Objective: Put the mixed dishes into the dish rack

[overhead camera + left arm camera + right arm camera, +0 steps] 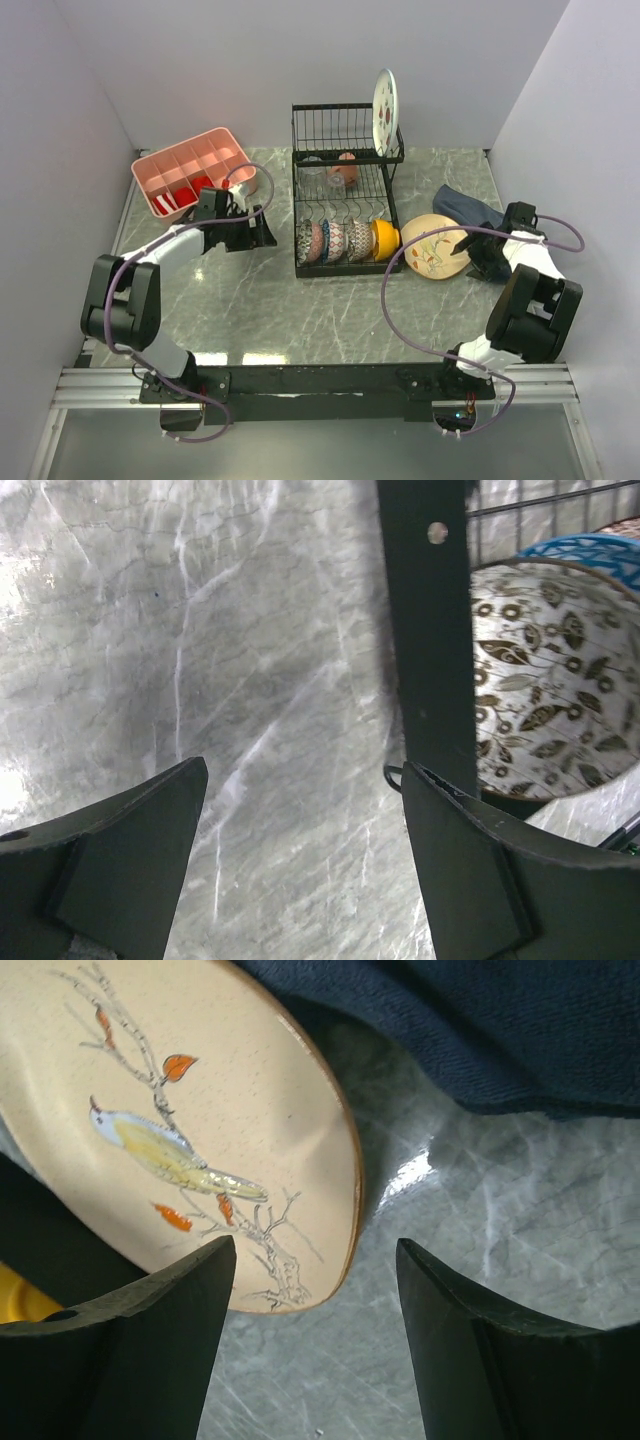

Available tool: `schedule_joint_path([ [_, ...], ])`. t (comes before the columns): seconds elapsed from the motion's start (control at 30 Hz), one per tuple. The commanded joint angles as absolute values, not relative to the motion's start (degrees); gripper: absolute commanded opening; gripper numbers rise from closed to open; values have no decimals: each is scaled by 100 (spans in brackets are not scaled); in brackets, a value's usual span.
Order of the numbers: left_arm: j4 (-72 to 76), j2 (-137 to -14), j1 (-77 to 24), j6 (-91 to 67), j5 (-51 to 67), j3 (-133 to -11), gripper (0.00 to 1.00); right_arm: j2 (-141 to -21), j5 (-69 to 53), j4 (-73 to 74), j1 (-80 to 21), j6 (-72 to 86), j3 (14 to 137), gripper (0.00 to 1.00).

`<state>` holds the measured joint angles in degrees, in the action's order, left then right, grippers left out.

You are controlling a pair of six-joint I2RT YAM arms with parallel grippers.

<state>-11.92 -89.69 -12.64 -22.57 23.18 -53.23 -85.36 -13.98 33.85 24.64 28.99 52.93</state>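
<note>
The black dish rack (297,190) stands mid-table. Patterned small bowls (333,241) and an orange bowl (385,238) stand on edge in its front row. A terracotta cup (346,168) and a clear glass (312,176) sit further back, and the white watermelon plate (385,108) stands upright at the back right. The cream bird plate (436,247) (200,1130) lies on the table right of the rack. My right gripper (468,246) (315,1245) is open, the plate's near rim just ahead of its jaws. My left gripper (262,228) (302,770) is open and empty beside the rack's left post (420,630), with the brown patterned bowl (555,690) behind it.
A pink compartmented tray (160,160) with red items sits at the back left. A dark blue cloth (465,205) (480,1030) lies just behind the bird plate. Grey walls close in the marble table on three sides.
</note>
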Motion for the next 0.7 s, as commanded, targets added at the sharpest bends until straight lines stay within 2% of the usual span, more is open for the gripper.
schedule_joint_path([
  [0.0,-1151,-9132,-1239,-2127,2417,-5669,85,-8701,-1072,3016,2487,3024,5335,72],
  [0.4,-1213,-9378,-1178,-2074,2338,-5660,85,-9729,-1107,2505,2101,2988,5897,58],
  [0.5,-1230,-9369,-1178,-2039,2294,-5669,86,-9931,-1090,2479,2092,3014,6090,41],
  [0.6,-1283,-9343,-1169,-1995,2303,-5695,86,-9914,-915,2592,2083,2989,6135,6],
  [0.63,-1283,-9299,-1160,-1995,2311,-5695,86,-9792,-862,2645,2074,2980,6135,0],
  [0.67,-1275,-9290,-1160,-1995,2320,-5687,86,-9695,-835,2698,2083,2988,6126,0],
])
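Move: The bird plate's middle lies about 8 cm to the right hand's left, 3 cm ahead and some 5 cm below. The navy cloth's middle is about 8 cm ahead, 1 cm to the right and 5 cm down; the yellow bowl in the rack is roughly 20 cm left and 5 cm ahead, a little lower. From the left hand, the bird plate is about 37 cm to the right, level fore and aft, some 7 cm lower. The right hand sinks about 4 cm, pinches the bird plate's right rim, then rises 3 cm, ending 7 cm forward. ##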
